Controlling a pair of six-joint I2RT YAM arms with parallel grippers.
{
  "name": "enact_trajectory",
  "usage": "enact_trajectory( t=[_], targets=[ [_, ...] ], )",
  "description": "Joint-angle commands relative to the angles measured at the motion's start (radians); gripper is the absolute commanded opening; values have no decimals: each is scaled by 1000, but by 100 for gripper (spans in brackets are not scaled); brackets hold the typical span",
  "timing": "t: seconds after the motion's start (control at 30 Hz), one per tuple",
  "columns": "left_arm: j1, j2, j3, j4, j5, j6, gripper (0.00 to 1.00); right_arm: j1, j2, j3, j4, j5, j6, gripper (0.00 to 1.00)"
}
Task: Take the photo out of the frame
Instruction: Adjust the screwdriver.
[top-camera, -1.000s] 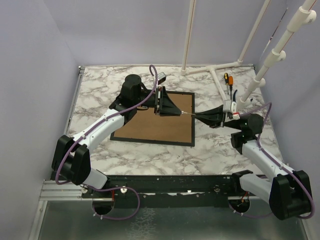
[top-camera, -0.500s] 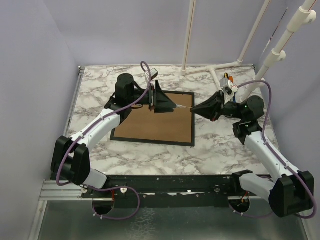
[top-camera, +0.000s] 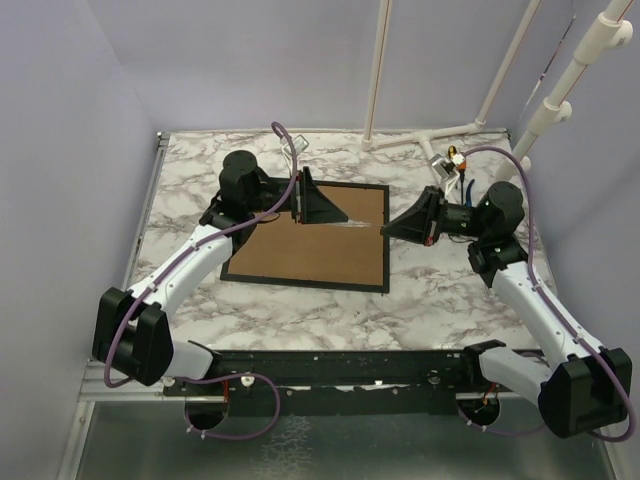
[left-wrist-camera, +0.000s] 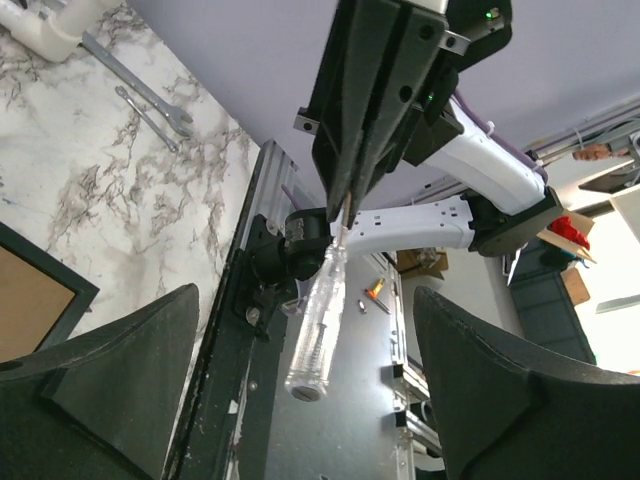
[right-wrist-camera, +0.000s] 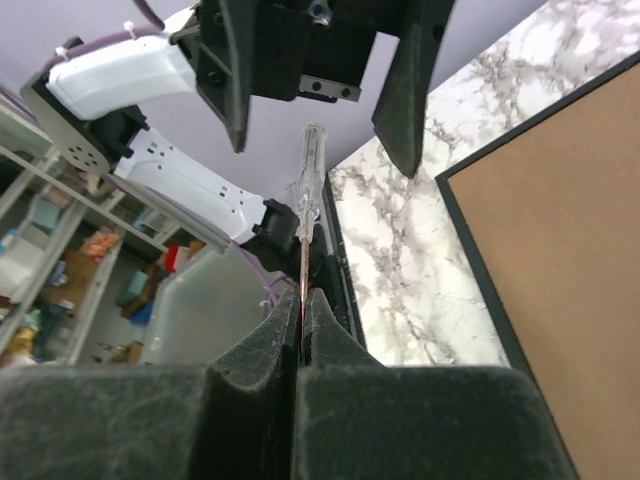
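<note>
The frame (top-camera: 310, 250) lies face down mid-table, its brown back up inside a thin black border; one corner (left-wrist-camera: 40, 300) and one side (right-wrist-camera: 560, 250) show in the wrist views. The photo is hidden. Over the frame's far right corner hangs a clear-handled screwdriver (top-camera: 362, 224). My right gripper (top-camera: 392, 228) (right-wrist-camera: 300, 305) is shut on its thin metal shaft. My left gripper (top-camera: 340, 217) (left-wrist-camera: 305, 300) stands open, its fingers (right-wrist-camera: 410, 90) wide apart on either side of the clear handle (left-wrist-camera: 318, 330) without touching it.
An orange-handled tool (top-camera: 455, 158) and a white pipe stand (top-camera: 430, 140) sit at the back right. Two wrenches (left-wrist-camera: 150, 100) lie on the marble beside the frame. Purple walls close in the left, back and right.
My left gripper has opened, let go of the screwdriver handle and drawn back a little to the left. The right gripper has kept the shaft and turned in place.
</note>
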Motion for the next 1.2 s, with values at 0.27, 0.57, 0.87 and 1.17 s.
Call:
enact_trajectory(
  t=[0.27, 0.57, 0.87, 1.17],
  targets=[
    [-57, -44, 11, 33, 14, 43, 76, 7, 40, -15, 164, -35, 254, 1],
    [-78, -41, 25, 43, -2, 30, 68, 7, 54, -33, 174, -31, 250, 1],
    [-82, -43, 28, 54, 0, 16, 56, 7, 64, -41, 175, -29, 248, 1],
    [-83, -46, 25, 61, 2, 11, 39, 7, 70, -45, 189, -20, 259, 1]
  ],
)
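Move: The clear screwdriver's handle points at the left hand and lies about 3 cm to the right of it, roughly 2 cm back and level with it. The picture frame lies about 28 cm below, its middle some 3 cm ahead and 7 cm to the left of the left hand. From the right hand, which already holds the shaft, the handle is about 7 cm to the left, about level in height and barely 1 cm ahead. The screwdriver's clear handle is what the left fingers start closing around: the left hand draws back about 3 cm, lifts slightly early on and edges right along the handle, its fingers narrowing from nearly wide open to under half open. The right hand keeps its pinch on the shaft nearly in place, rolling some 10 degrees about its finger line. ##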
